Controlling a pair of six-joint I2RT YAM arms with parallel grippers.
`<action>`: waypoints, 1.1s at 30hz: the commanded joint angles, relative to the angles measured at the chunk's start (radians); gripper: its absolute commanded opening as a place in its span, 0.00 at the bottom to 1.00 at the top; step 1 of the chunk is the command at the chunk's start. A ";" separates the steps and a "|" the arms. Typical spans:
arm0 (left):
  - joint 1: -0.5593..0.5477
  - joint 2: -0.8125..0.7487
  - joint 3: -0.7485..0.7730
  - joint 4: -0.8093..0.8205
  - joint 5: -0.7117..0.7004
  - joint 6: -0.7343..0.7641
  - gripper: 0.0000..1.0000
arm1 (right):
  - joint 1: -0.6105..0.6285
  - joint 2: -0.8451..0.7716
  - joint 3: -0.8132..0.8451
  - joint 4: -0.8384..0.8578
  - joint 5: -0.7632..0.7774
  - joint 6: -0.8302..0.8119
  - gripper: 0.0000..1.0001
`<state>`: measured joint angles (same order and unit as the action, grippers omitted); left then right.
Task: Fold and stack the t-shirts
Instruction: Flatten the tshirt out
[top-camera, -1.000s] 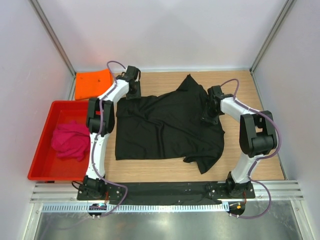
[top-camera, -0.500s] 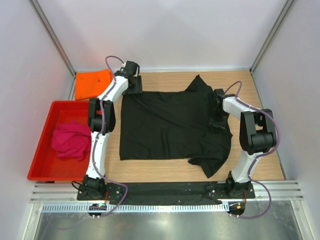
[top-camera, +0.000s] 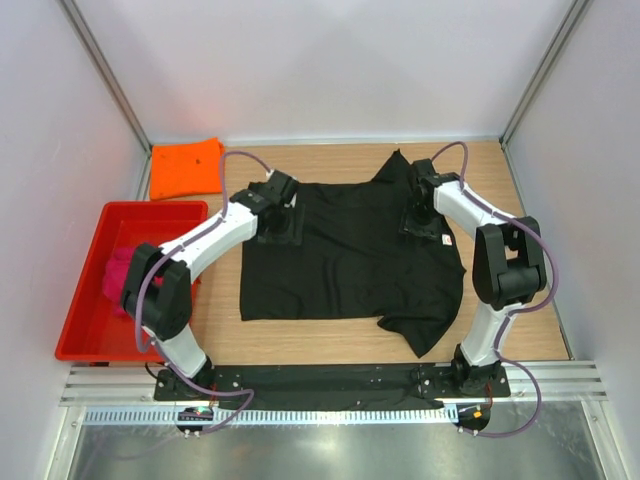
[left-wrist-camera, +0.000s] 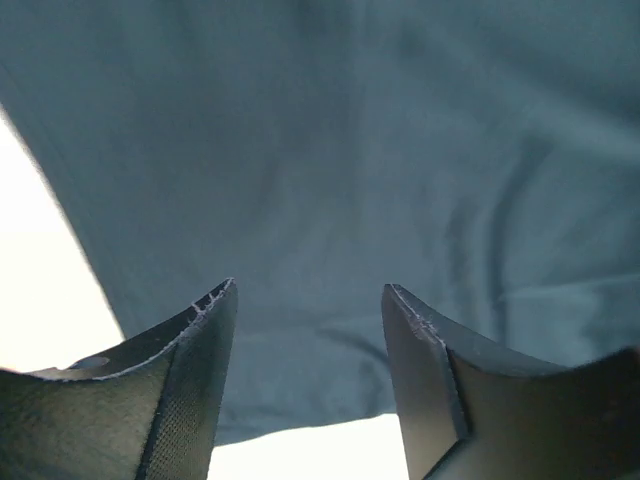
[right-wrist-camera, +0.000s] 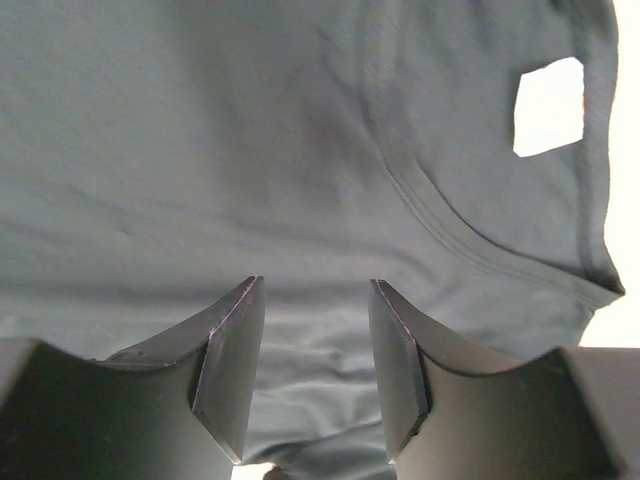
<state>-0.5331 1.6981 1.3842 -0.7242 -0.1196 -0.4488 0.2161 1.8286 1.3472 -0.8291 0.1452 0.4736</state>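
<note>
The black t-shirt (top-camera: 340, 260) lies spread flat across the middle of the table, one sleeve toward the near right. Its small white tag (top-camera: 446, 239) shows near the right edge. My left gripper (top-camera: 280, 228) hovers over the shirt's far left part, open, with only black cloth (left-wrist-camera: 330, 150) below its fingers (left-wrist-camera: 205, 330). My right gripper (top-camera: 420, 222) is over the collar area, open and empty, with the collar seam and tag (right-wrist-camera: 548, 105) ahead of it. The orange t-shirt (top-camera: 185, 167) lies folded at the far left. The magenta t-shirt (top-camera: 120, 272) is bunched up, partly behind my left arm.
A red plastic tray (top-camera: 80, 330) at the left edge holds the magenta shirt. Bare wood (top-camera: 320, 345) shows in front of the black shirt. Grey walls close in on three sides, and the arm bases stand at the near edge.
The black shirt was drawn out flatter and toward the right, then let go. My left gripper came off its far left corner onto the cloth, and both sets of jaws widened.
</note>
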 joint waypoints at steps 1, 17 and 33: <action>0.001 0.002 -0.112 0.058 0.026 -0.068 0.60 | 0.008 0.035 0.026 0.042 -0.036 0.005 0.51; 0.001 -0.091 -0.434 0.045 0.015 -0.160 0.57 | 0.048 -0.028 -0.232 0.122 -0.010 0.023 0.50; -0.001 -0.324 -0.433 -0.083 0.113 -0.212 0.60 | -0.036 -0.211 -0.156 0.300 -0.025 0.128 0.52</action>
<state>-0.5343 1.4113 0.8688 -0.7849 -0.0471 -0.6472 0.2386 1.6161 1.0618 -0.7132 0.1242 0.5278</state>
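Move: The black t-shirt lies spread under both hands. Its middle is about 5 cm back, 18 cm right and 11 cm below the left hand; its near left corner is some 19 cm back and 8 cm left, and the orange t-shirt 17 cm ahead, 20 cm left. From the right hand the black t-shirt's middle lies roughly 5 cm back, 16 cm left, 4 cm below; the white tag is 6 cm right, about level. The black t-shirt is pressed and dragged back by both hands with part-open fingertips, nothing pinched. The left hand drops some 11 cm while going back about 14 cm and a little left towards the near left corner, its fingers tipping steeper, then starts to lift. The right sinks 4 cm, sweeps back 8 cm, then rises, turning forward again. ##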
